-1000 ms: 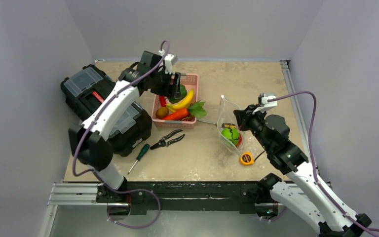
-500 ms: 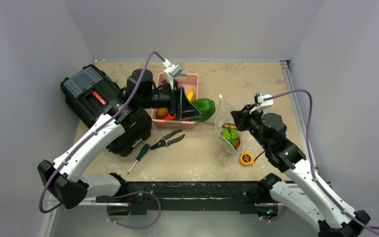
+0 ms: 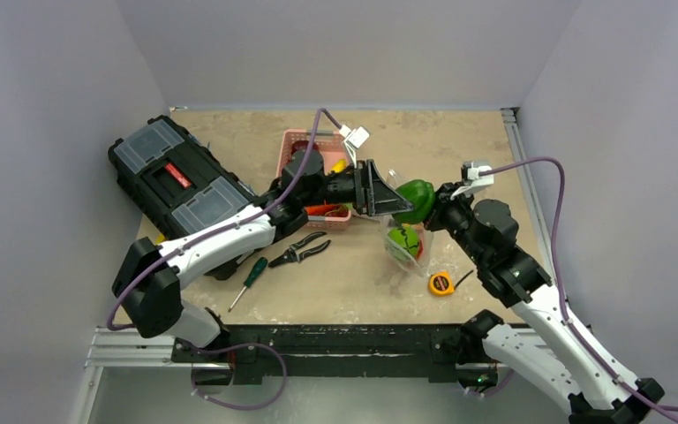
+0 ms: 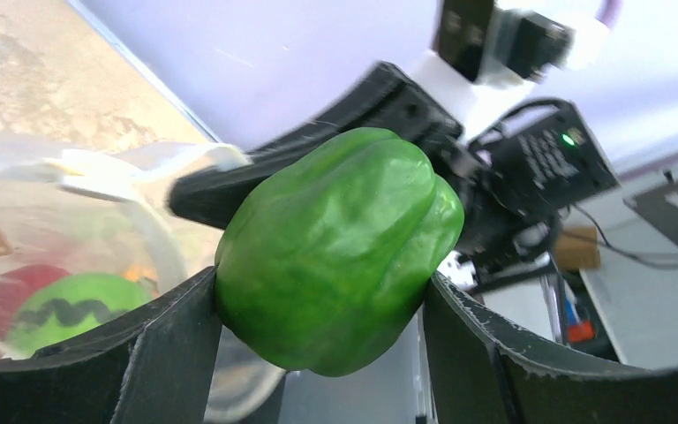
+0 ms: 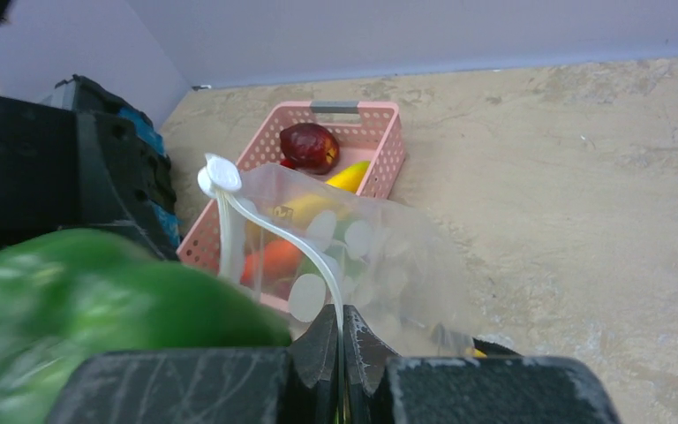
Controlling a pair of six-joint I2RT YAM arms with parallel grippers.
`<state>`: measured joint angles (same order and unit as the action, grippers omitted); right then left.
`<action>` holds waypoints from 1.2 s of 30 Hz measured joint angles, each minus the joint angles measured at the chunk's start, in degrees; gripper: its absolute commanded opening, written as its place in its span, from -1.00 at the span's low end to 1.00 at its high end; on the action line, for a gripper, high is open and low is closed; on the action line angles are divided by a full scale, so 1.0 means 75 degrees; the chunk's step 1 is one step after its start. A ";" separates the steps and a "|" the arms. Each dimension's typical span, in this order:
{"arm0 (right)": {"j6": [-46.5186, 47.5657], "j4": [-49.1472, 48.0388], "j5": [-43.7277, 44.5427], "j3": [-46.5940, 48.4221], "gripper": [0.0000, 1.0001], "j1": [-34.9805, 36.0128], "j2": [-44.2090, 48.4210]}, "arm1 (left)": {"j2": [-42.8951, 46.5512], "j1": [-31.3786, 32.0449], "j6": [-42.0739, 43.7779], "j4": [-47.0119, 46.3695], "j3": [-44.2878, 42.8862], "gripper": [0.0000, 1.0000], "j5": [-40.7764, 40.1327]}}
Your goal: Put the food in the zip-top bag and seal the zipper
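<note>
My left gripper (image 3: 403,204) is shut on a green bell pepper (image 3: 418,200), which hangs right at the open mouth of the zip-top bag (image 3: 399,250). From the left wrist, the pepper (image 4: 335,247) fills the space between both fingers (image 4: 177,344), with the bag (image 4: 97,221) below it to the left. The clear, white-dotted bag (image 5: 366,252) holds a green and red round fruit (image 3: 406,239). My right gripper (image 5: 342,322) is shut on the bag's rim, pinching the whitish zipper (image 5: 274,228) strip and holding the mouth up.
The pink basket (image 3: 293,140) behind the left arm holds a banana, a carrot and a dark red fruit (image 5: 309,146). A black toolbox (image 3: 177,181) sits at the left. Pliers (image 3: 300,250), a screwdriver (image 3: 249,278) and a yellow tape measure (image 3: 441,283) lie near the front.
My left arm has lifted the green pepper out of the basket and swung it right to the bag's mouth. The right gripper has kept its hold on the bag's rim.
</note>
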<state>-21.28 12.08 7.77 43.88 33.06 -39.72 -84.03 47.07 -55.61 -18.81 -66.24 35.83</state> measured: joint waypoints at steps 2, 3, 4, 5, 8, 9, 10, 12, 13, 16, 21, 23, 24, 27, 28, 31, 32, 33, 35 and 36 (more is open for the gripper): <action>-0.0093 0.0017 0.0047 0.0003 -1.00 -0.0041 0.0023 | -0.0131 -0.0006 -0.0213 -0.0268 0.0184 -0.48 -0.0262; -0.0119 0.0029 0.0064 0.0003 -1.00 -0.0052 0.0038 | -0.0137 -0.0003 -0.0262 -0.0297 0.0280 -0.48 -0.0396; -0.0157 0.0050 0.0082 0.0003 -1.00 -0.0052 0.0052 | -0.0114 0.0000 -0.0259 -0.0274 0.0344 -0.48 -0.0519; -0.0172 0.0061 0.0087 0.0003 -1.00 -0.0052 0.0070 | -0.0073 0.0017 -0.0242 -0.0184 0.0420 -0.47 -0.0670; -0.0254 0.0096 0.0082 0.0003 -1.00 -0.0050 0.0169 | 0.0166 0.0105 -0.0012 0.0405 0.0513 -0.46 -0.1183; -0.0283 0.0070 0.0076 0.0003 -1.00 -0.0050 0.0210 | 0.0242 0.0143 0.0079 0.0571 0.0536 -0.46 -0.1303; -0.0315 0.0020 0.0073 0.0003 -1.00 -0.0044 0.0262 | 0.0353 0.0207 0.0219 0.0845 0.0562 -0.45 -0.1480; -0.0367 -0.0026 0.0064 0.0003 -1.00 -0.0044 0.0332 | 0.0487 0.0286 0.0393 0.1209 0.0574 -0.45 -0.1693; -0.0382 -0.0052 0.0055 0.0003 -1.00 -0.0044 0.0358 | 0.0554 0.0312 0.0498 0.1428 0.0574 -0.44 -0.1833; -0.0425 -0.0122 0.0032 0.0003 -1.00 -0.0047 0.0361 | 0.0627 0.0344 0.0731 0.2043 0.0539 -0.44 -0.2186; -0.0510 -0.0373 -0.0192 0.0000 -1.00 -0.0006 0.0306 | 0.0391 0.0344 0.0930 0.3450 0.0099 -0.34 -0.2789; -0.0542 -0.0487 -0.0233 -0.0012 -1.00 0.0000 0.0300 | 0.0219 0.0344 0.0976 0.3960 -0.0242 -0.26 -0.2967; -0.0565 -0.0533 -0.0256 -0.0015 -1.00 0.0000 0.0294 | 0.0152 0.0344 0.0991 0.4135 -0.0382 -0.19 -0.3022; -0.0600 -0.0621 -0.0391 -0.0015 -1.00 0.0000 0.0192 | -0.0047 0.0344 0.0997 0.4549 -0.0772 -0.03 -0.3156; -0.0612 -0.0647 -0.0414 -0.0017 -1.00 0.0000 0.0172 | -0.0090 0.0344 0.0994 0.4610 -0.0839 0.01 -0.3177; -0.0618 -0.0659 -0.0522 -0.0032 -1.00 0.0000 0.0035 | -0.0239 0.0344 0.0982 0.4701 -0.0985 0.23 -0.3220; -0.0618 -0.0659 -0.0557 -0.0035 -1.00 0.0000 -0.0006 | -0.0306 0.0344 0.0965 0.4739 -0.1035 0.29 -0.3223; -0.0618 -0.0656 -0.0580 -0.0035 -1.00 0.0000 -0.0032 | -0.0347 0.0344 0.0959 0.4765 -0.1067 0.36 -0.3223; -0.0612 -0.0647 -0.0595 -0.0035 -1.00 0.0000 -0.0076 | -0.0423 0.0344 0.0953 0.4832 -0.1125 0.50 -0.3226; -0.0609 -0.0647 -0.0595 -0.0035 -1.00 0.0000 -0.0093 | -0.0434 0.0344 0.0953 0.4846 -0.1137 0.56 -0.3232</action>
<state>-25.85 7.22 3.31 43.62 33.06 -40.42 -87.29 49.65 -48.47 17.54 -74.76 11.60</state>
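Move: The zip-top bag's open mouth is the goal for the green pepper in the left fingers. It lies about 7 cm below the left hand, some 4 cm ahead and barely 1 cm right. The striped green fruit in the bag sits roughly 18 cm below that hand and 4 cm back; the pink basket is some 20 cm left, 9 cm ahead and 24 cm lower. From the right hand, pinching the bag's rim, the mouth's middle is about 5 cm left, 2 cm ahead and slightly lower. The green pepper, still gripped by the left fingers, goes down about 10 cm into the bag mouth, also easing some 4 cm forward and a little left, as the hand tips its fingers down some 30 degrees and swings them counter-clockwise. The right hand keeps its pinch on the rim, rising nearly 3 cm, then sinking about 1 cm while drifting left and rolling slightly. ##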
